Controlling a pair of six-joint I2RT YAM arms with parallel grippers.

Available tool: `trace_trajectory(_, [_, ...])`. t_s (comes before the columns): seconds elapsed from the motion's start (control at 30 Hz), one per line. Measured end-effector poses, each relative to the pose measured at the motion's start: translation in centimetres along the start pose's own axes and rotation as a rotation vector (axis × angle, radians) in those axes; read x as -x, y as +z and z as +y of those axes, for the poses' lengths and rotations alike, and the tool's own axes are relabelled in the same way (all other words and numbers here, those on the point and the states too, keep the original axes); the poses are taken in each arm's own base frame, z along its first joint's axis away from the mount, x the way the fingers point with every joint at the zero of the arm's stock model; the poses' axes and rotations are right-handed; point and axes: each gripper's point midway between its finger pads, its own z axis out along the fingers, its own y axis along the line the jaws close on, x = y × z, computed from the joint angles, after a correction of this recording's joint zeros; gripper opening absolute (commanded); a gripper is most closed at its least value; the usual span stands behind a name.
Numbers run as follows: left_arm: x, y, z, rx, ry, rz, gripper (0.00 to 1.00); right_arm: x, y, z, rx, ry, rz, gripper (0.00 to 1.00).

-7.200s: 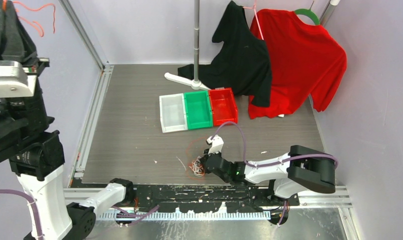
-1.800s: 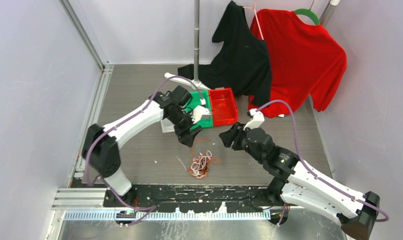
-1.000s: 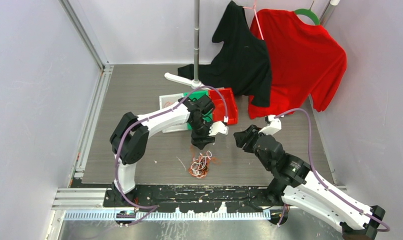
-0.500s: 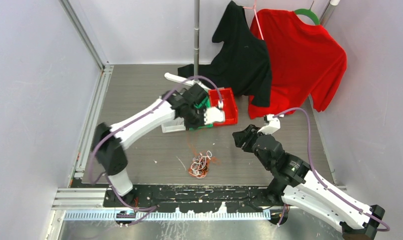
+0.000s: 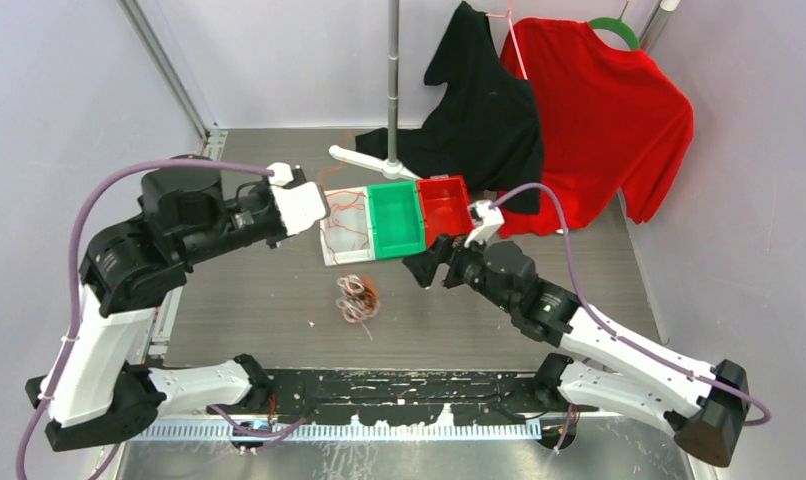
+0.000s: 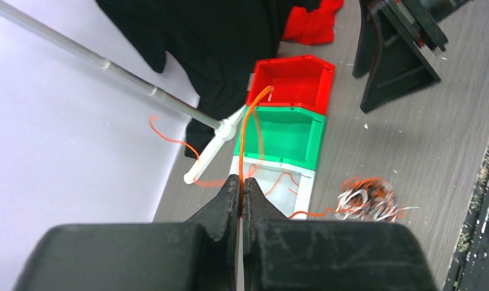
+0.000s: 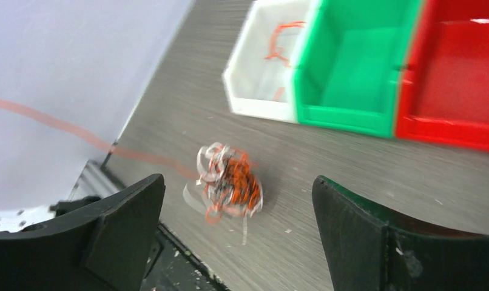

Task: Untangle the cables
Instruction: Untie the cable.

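Note:
The cables are a small tangle of orange-red, white and black wire lying on the grey floor in front of the white bin. My left gripper is raised at the left of the bins. Its jaws are shut on one orange cable, which arcs up from the fingertips. A second orange strand trails down to the tangle. My right gripper hovers to the right of the tangle. In the right wrist view it stands wide open, with the tangle on the floor beyond its fingers.
Three bins sit side by side: white with loose orange strands inside, green, red. Behind them stand a pole on a white base and hanging black and red shirts. The rail runs along the near edge.
My left arm swung down and right, shut on the orange cable, and the tangle was dragged left. My right gripper opened wide and rose away from the tangle.

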Motion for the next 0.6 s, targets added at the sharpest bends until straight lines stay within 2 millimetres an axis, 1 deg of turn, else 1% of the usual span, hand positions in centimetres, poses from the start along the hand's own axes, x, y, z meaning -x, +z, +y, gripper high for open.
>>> trace_trajectory(0.07, [0.3, -0.9, 0.4, 0.031, 0.003, -0.020, 0.00, 0.0, 0.6, 2.1, 0.066, -0.029, 0.017, 0.99])
trace_trajectory(0.2, [0.5, -1.6, 0.8, 0.059, 0.013, -0.037, 0.00, -0.7, 1.4, 7.8, 0.220, -0.110, 0.048, 0.99])
trace_trajectory(0.27, [0.7, -1.6, 0.9, 0.062, 0.014, -0.039, 0.00, -1.7, 1.8, 10.5, 0.288, -0.157, 0.063, 0.99])
trace_trajectory(0.33, [1.2, -1.5, 1.3, 0.064, 0.014, -0.042, 0.00, -3.0, 2.3, 12.6, 0.335, -0.207, 0.077, 1.00])
trace_trajectory(0.4, [1.8, -1.2, 1.8, 0.070, 0.015, -0.051, 0.00, -4.6, 3.1, 14.2, 0.364, -0.266, 0.085, 0.99])
trace_trajectory(0.47, [2.3, -1.3, 2.1, 0.076, 0.016, -0.059, 0.00, -6.0, 4.1, 15.1, 0.369, -0.318, 0.088, 0.98])
trace_trajectory(0.53, [2.4, -1.6, 2.2, 0.077, 0.017, -0.062, 0.00, -7.1, 5.4, 15.7, 0.358, -0.367, 0.078, 0.98])
trace_trajectory(0.6, [2.5, -2.1, 2.1, 0.077, 0.018, -0.065, 0.00, -7.4, 6.8, 15.5, 0.321, -0.400, 0.053, 0.97])
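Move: The cable tangle lies about 16 cm to the right hand's left, level with it fore and aft, and some 21 cm below. An orange strand links it to the left fingers. The white box is roughly 18 cm left and 14 cm ahead of the right hand, the green box about 8 cm left and 16 cm ahead, both about 21 cm lower. For the left hand, the tangle is almost straight beneath, around 42 cm down and 2 cm ahead. The left fingers keep the orange cable pinched high up and rise a little, some 4 cm. The right hand, jaws wide open throughout, sweeps about 18 cm left towards the strand hanging from them, drawing back about 5 cm, arching up 4 cm and sinking 3 again, while turning some 20 degrees counter-clockwise and tilting its fingertips up. ##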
